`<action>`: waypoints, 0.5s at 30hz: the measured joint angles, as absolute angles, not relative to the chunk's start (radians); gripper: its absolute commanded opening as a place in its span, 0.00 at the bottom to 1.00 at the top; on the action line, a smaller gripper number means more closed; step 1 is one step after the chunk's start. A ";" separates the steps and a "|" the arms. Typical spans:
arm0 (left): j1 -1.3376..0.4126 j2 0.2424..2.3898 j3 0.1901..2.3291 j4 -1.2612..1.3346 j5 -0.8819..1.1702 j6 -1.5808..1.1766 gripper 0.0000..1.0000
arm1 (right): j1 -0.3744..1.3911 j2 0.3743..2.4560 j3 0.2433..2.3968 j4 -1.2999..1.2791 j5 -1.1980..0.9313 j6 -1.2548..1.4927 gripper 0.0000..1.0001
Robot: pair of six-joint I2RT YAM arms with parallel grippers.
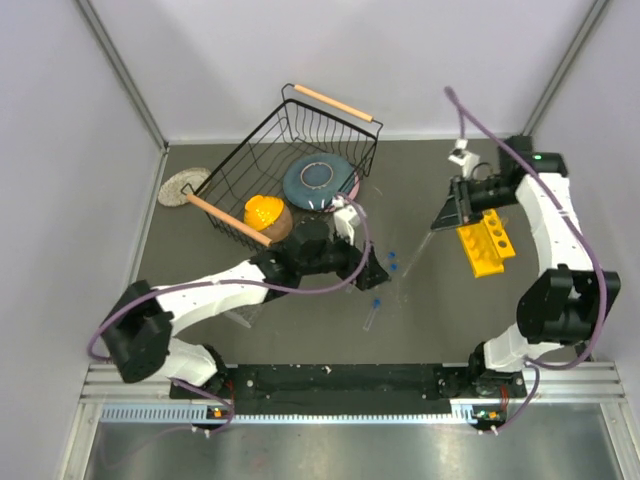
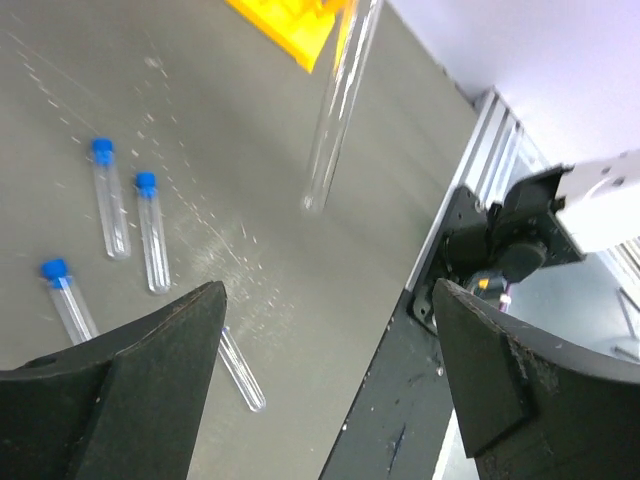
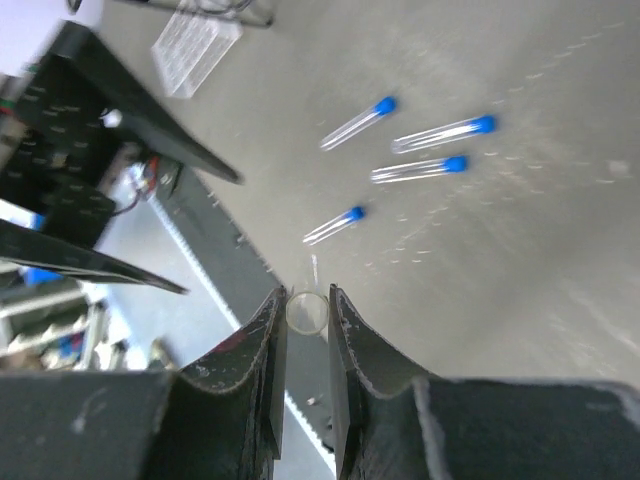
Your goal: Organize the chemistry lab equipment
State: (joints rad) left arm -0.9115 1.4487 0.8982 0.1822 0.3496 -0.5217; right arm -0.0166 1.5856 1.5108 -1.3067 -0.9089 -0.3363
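Note:
My right gripper [image 3: 306, 300] is shut on a long clear glass rod [image 3: 306, 312], seen end-on between its fingers. From above, the rod [image 1: 420, 248] slants down-left from the right gripper [image 1: 443, 213], beside the yellow holed rack [image 1: 487, 243]. Several small tubes with blue caps [image 3: 420, 168] lie on the table below. My left gripper [image 2: 330, 300] is open and holds nothing; it hovers near the blue-capped tubes [image 2: 152, 230]. The rod [image 2: 340, 100] hangs in front of it. A clear rectangular rack [image 3: 197, 40] lies beyond the tubes.
A black wire basket [image 1: 300, 130] with wooden handles stands at the back left, holding a blue plate [image 1: 315, 183] and an orange bowl [image 1: 264, 212]. A round woven mat [image 1: 183, 186] lies left of it. The metal base rail [image 1: 340, 385] runs along the near edge.

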 measured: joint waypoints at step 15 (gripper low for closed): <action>-0.846 1.098 0.799 0.041 0.147 -0.474 0.91 | -0.427 1.308 1.538 -1.294 -0.625 -0.464 0.16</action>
State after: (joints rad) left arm -0.8463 1.0985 0.7986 0.0410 0.1467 -0.4744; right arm -0.4267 1.3079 1.5383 -1.2938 -0.6254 -0.4637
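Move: The yellow rack, where the right hand is taking its test tube, stands about 13 cm to that hand's right, 4 cm farther out and some 18 cm below; a pair of blue-capped tubes lies 4 cm back and 7 cm to its left. From the empty left hand, the left blue-capped tube is about 3 cm ahead and 4 cm left, the pair 5 cm ahead and 3 cm right, the near tube 6 cm back, straight below, all some 18 cm down. Swiftly to the right, about 15 cm and rising some 4, the right hand carries the still-pinched clear tube towards the yellow rack, its fingers swinging clockwise from pointing left to pointing forward-left and tipping a little steeper down. The left hand, already open and clear of the tube, draws off the other way, about 8 cm left and up, sinking slightly at the end as it turns counter-clockwise. ##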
